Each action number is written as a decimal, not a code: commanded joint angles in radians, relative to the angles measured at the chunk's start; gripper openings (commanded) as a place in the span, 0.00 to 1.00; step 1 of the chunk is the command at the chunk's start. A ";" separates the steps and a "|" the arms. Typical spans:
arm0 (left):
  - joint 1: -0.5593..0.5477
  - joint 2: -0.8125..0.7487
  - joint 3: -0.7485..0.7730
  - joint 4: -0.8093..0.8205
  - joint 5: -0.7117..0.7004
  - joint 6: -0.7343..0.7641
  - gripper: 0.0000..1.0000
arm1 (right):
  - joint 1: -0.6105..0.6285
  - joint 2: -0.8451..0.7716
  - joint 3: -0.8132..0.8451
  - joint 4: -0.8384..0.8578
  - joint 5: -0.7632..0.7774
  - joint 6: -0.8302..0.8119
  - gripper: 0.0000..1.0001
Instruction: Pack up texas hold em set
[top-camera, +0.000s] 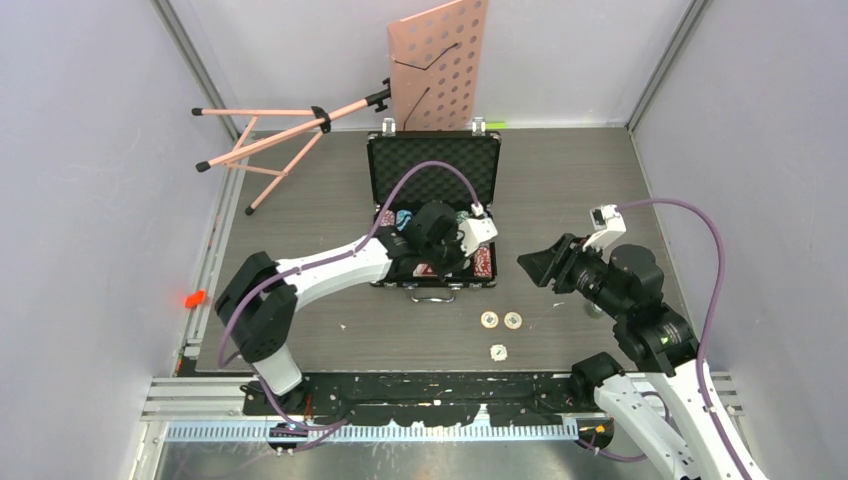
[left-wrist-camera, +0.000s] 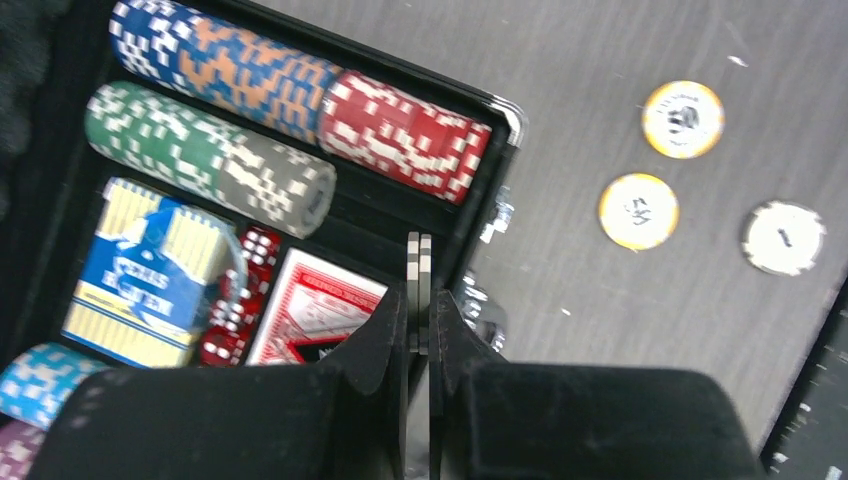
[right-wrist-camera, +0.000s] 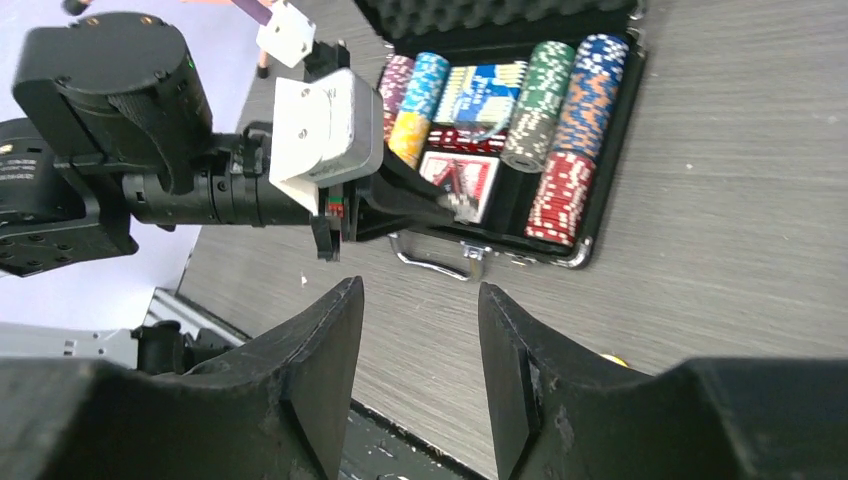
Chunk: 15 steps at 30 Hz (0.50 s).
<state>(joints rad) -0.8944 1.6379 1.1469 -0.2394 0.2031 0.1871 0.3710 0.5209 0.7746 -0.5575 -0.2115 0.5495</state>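
Observation:
The black briefcase (top-camera: 372, 170) lies open at the middle of the table, its foam-lined lid up. Rows of poker chips (left-wrist-camera: 230, 60), a blue card deck (left-wrist-camera: 150, 270), a red card deck (left-wrist-camera: 315, 315) and red dice (left-wrist-camera: 240, 295) sit in its tray. My left gripper (left-wrist-camera: 420, 300) hovers over the tray's front right corner, shut on two grey-and-white chips (left-wrist-camera: 420, 260) held edge-on. Three loose chips (top-camera: 513, 320) lie on the table in front of the case. My right gripper (right-wrist-camera: 420, 290) hangs open and empty to the right, above bare table.
A pink music stand (top-camera: 440, 60) rises behind the case, its tripod legs (top-camera: 270, 140) lying across the back left. The case's silver handle (right-wrist-camera: 440, 260) faces the near edge. White walls close in three sides.

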 joint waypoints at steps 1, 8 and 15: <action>0.005 0.085 0.134 -0.060 -0.068 0.123 0.00 | 0.000 -0.031 -0.014 -0.068 0.118 0.033 0.52; 0.010 0.177 0.171 -0.022 -0.088 0.167 0.00 | -0.001 -0.110 -0.022 -0.119 0.256 0.042 0.52; 0.017 0.234 0.193 -0.012 -0.104 0.162 0.03 | 0.000 -0.184 -0.027 -0.149 0.349 0.050 0.53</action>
<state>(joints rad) -0.8860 1.8641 1.3033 -0.2825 0.1196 0.3279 0.3710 0.3595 0.7364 -0.7013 0.0563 0.5854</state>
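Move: Ahead of the left hand, which holds a couple of grey chips on edge, the empty slot in the case lies about 5 cm forward, 2 cm right and 8 cm below. The green-grey chip row is centred some 7 cm beyond that slot; the red chips stand about 5 cm to its right and the card box about 7 cm to its left. From the right hand the slot is roughly 10 cm ahead, 9 cm left and 22 cm down. Carrying the still-pinched chips over the case, the left hand goes some 4 cm forward, then mostly sinks, about 4.5 cm in all, towards the empty slot before the grey chips, its fingers tipping about 10 degrees steeper. The empty right hand swings about 5 cm right, away from the case, dipping 2 cm and turning clockwise, fingers staying half open. ##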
